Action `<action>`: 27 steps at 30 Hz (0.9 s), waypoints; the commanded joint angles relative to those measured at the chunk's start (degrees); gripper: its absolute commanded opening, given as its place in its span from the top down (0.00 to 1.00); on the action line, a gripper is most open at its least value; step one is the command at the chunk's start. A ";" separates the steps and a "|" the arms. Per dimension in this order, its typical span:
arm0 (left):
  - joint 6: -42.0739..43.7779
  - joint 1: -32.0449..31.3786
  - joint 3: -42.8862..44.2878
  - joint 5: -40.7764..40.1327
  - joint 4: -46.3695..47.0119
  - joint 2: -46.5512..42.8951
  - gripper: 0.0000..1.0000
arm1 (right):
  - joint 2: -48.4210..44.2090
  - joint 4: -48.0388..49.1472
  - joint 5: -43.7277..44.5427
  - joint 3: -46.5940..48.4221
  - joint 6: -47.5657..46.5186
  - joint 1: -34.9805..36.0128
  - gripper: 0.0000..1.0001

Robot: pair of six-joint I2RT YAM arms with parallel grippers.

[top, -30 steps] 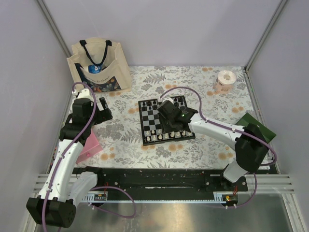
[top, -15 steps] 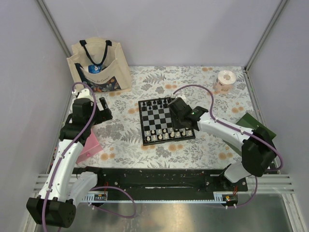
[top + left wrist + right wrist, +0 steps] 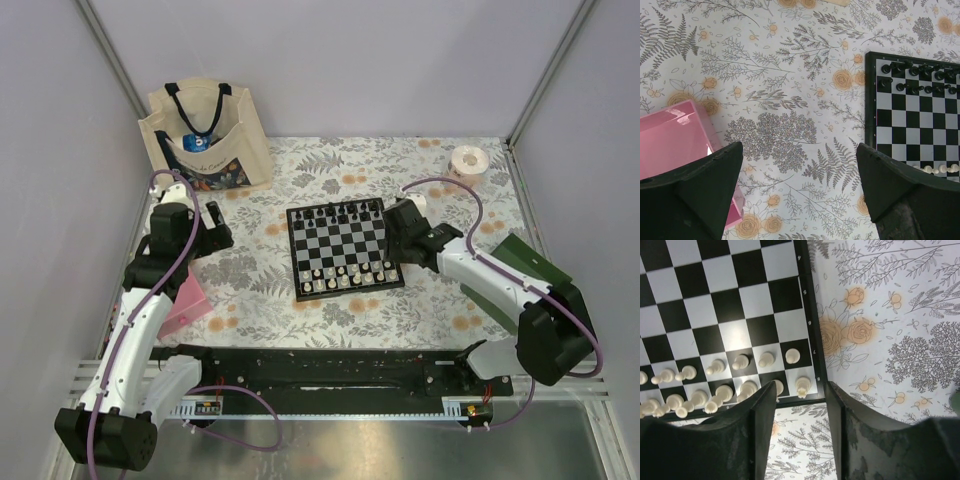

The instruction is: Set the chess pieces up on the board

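The board [image 3: 340, 245] lies mid-table. Black chess pieces [image 3: 335, 212] fill its two far rows and cream-white chess pieces [image 3: 345, 275] line its two near rows. My right gripper [image 3: 400, 245] hovers at the board's right edge. In the right wrist view that right gripper [image 3: 799, 390] is open, its fingers [image 3: 762, 410] astride the board's [image 3: 725, 295] corner, where a white piece [image 3: 802, 386] stands untouched. My left gripper [image 3: 218, 230] is off to the left. In the left wrist view it [image 3: 800, 165] is wide open over the tablecloth, the board [image 3: 920, 125] to its right.
A cream tote bag [image 3: 205, 135] stands at the back left and a paper roll [image 3: 466, 165] at the back right. A pink box [image 3: 185, 300] lies by the left arm, and shows as a pink box [image 3: 675, 145] beside the left finger. A dark green object [image 3: 530, 262] lies at the right.
My right arm has swung right, from above the board's middle to its right edge, uncovering the pieces. Its jaws have spread slightly. The left arm has not moved.
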 commanded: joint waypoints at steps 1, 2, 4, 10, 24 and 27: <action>0.23 0.26 0.89 2.37 2.24 0.87 0.01 | -0.63 2.60 2.19 1.55 -0.08 -2.18 0.44; 0.06 0.35 1.41 2.37 1.63 1.13 0.01 | -0.19 2.24 2.10 2.16 -0.35 -2.88 0.38; -0.47 0.18 2.64 1.94 0.58 1.48 0.01 | -0.01 2.15 1.14 3.04 -1.31 -4.81 0.27; -4.50 0.00 3.09 0.36 1.62 0.69 0.01 | -2.12 2.85 -1.23 5.77 -2.72 -14.03 0.01; -15.58 -2.10 2.38 -12.63 9.45 4.82 0.01 | -7.55 11.02 -14.61 5.79 -2.45 -30.13 0.01; -16.81 -3.43 1.68 -18.36 11.29 4.64 0.01 | -11.86 17.86 -11.53 0.25 -3.69 -30.13 0.01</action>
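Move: The right hand, half open and empty, hangs just over the board's near right corner: the white corner rook is some 2 cm back, level sideways and about 4 cm below. The pawn before it is 1 cm ahead and 1 cm left of the hand, the knight 2 cm back and 3 cm left; the paper roll stands roughly 20 cm ahead and 17 cm right, at hand height. From the left hand that rook is about 40 cm right, 1 cm back and 14 cm lower. The right hand leaves the finished white rows empty, opening its fingers from half to fully wide as it swings some 12 cm right and 9 cm forward off the board towards the paper roll, climbing about 8 cm while it turns some 20 degrees clockwise and its fingers tip upward. The left hand, still wide open and empty off the board's left side, dips barely and then eases about 3 cm forward, turning a little counter-clockwise. ##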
